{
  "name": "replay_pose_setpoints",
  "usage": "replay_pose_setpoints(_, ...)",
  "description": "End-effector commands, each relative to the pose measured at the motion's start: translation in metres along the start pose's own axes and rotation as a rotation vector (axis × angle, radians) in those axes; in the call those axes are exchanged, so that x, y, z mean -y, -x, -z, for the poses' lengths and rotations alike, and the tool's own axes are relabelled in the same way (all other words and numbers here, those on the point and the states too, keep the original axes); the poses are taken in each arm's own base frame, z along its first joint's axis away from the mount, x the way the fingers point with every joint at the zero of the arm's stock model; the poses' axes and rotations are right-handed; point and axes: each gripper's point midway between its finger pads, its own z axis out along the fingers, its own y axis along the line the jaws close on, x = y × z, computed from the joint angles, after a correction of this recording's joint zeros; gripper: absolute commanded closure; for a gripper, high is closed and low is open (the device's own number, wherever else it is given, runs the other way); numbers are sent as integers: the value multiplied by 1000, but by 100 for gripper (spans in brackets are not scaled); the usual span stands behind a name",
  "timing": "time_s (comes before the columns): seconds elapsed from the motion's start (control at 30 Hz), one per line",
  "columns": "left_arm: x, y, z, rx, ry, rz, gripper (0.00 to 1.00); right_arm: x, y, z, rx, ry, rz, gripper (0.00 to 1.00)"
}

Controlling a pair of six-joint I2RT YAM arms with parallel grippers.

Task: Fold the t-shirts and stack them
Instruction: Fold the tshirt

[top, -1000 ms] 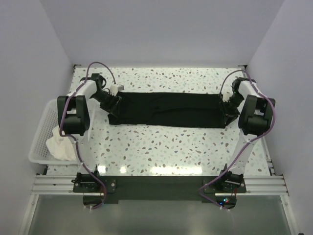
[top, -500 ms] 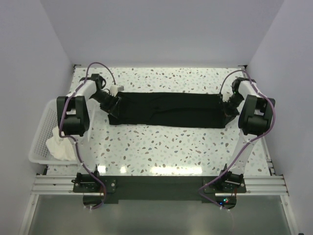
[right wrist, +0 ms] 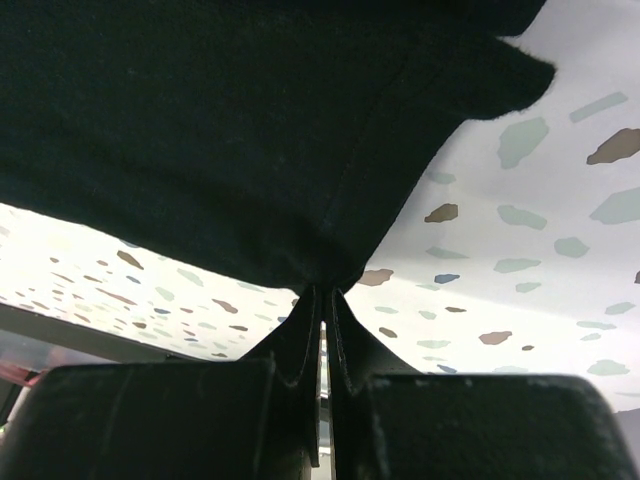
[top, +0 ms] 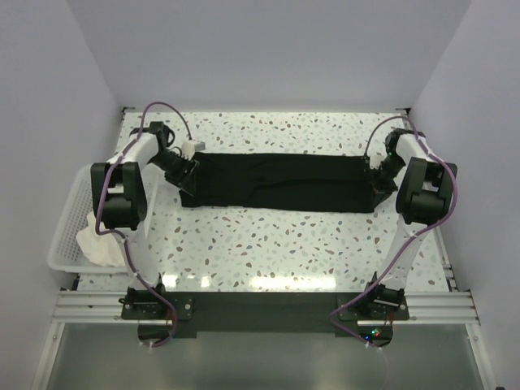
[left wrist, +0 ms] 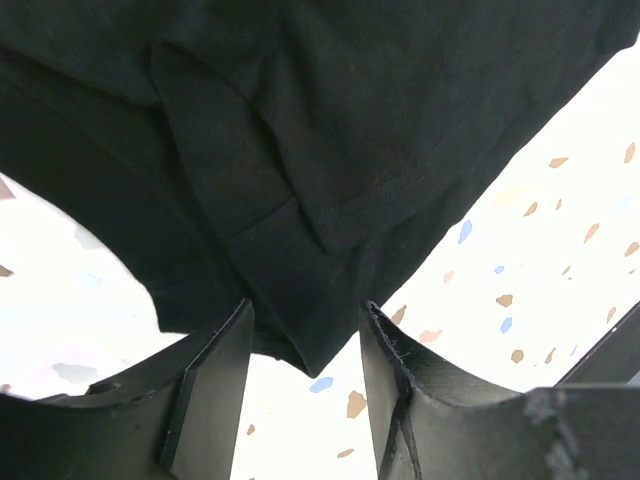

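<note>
A black t-shirt (top: 280, 182) lies folded into a long band across the far half of the table. My left gripper (top: 188, 175) is at its left end; in the left wrist view (left wrist: 305, 330) the jaws stand apart with a corner of the black t-shirt (left wrist: 300, 200) between them, not pinched. My right gripper (top: 376, 180) is at the band's right end; in the right wrist view (right wrist: 322, 295) it is shut on the black t-shirt's edge (right wrist: 250, 130). A white t-shirt (top: 97, 242) sits crumpled in the basket.
A white lattice basket (top: 67, 221) hangs off the table's left edge beside the left arm. Speckled tabletop (top: 268, 244) lies in front of the band. White walls enclose the table on three sides.
The right gripper has closed onto the shirt's right edge. The left gripper's jaws have narrowed around the left corner. The shirt band itself has barely shifted.
</note>
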Motion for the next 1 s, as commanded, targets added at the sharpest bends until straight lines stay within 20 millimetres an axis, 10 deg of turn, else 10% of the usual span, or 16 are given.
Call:
replay_pose_setpoints(0.0,-1,-2,5,0,24,2,50,-6,-1,16,36,15,10,100)
replay_pose_setpoints(0.3,-3,-8,-4,-22,11,33,53,-5,-5,15,28,6,14,100)
replay_pose_setpoints(0.77,2,-7,0,-22,-14,29,98,-6,-2,23,53,5,24,100)
replay_pose_setpoints(0.97,7,-4,8,-12,-16,16,100,-7,-3,29,61,-1,35,100)
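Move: The folded t-shirt's near left corner lies right under the left hand's half-open fingers, about 1 cm back and 1 cm below; its far left corner is some 12 cm ahead and level sideways. The basket's middle stands roughly 27 cm to the left and 8 cm back. The right hand already has the t-shirt's near right corner between its shut fingers, with the far right corner about 14 cm ahead and 2 cm left. Left hand eases back and down about 1 cm, shutting on its corner, while the right keeps its pinch. ##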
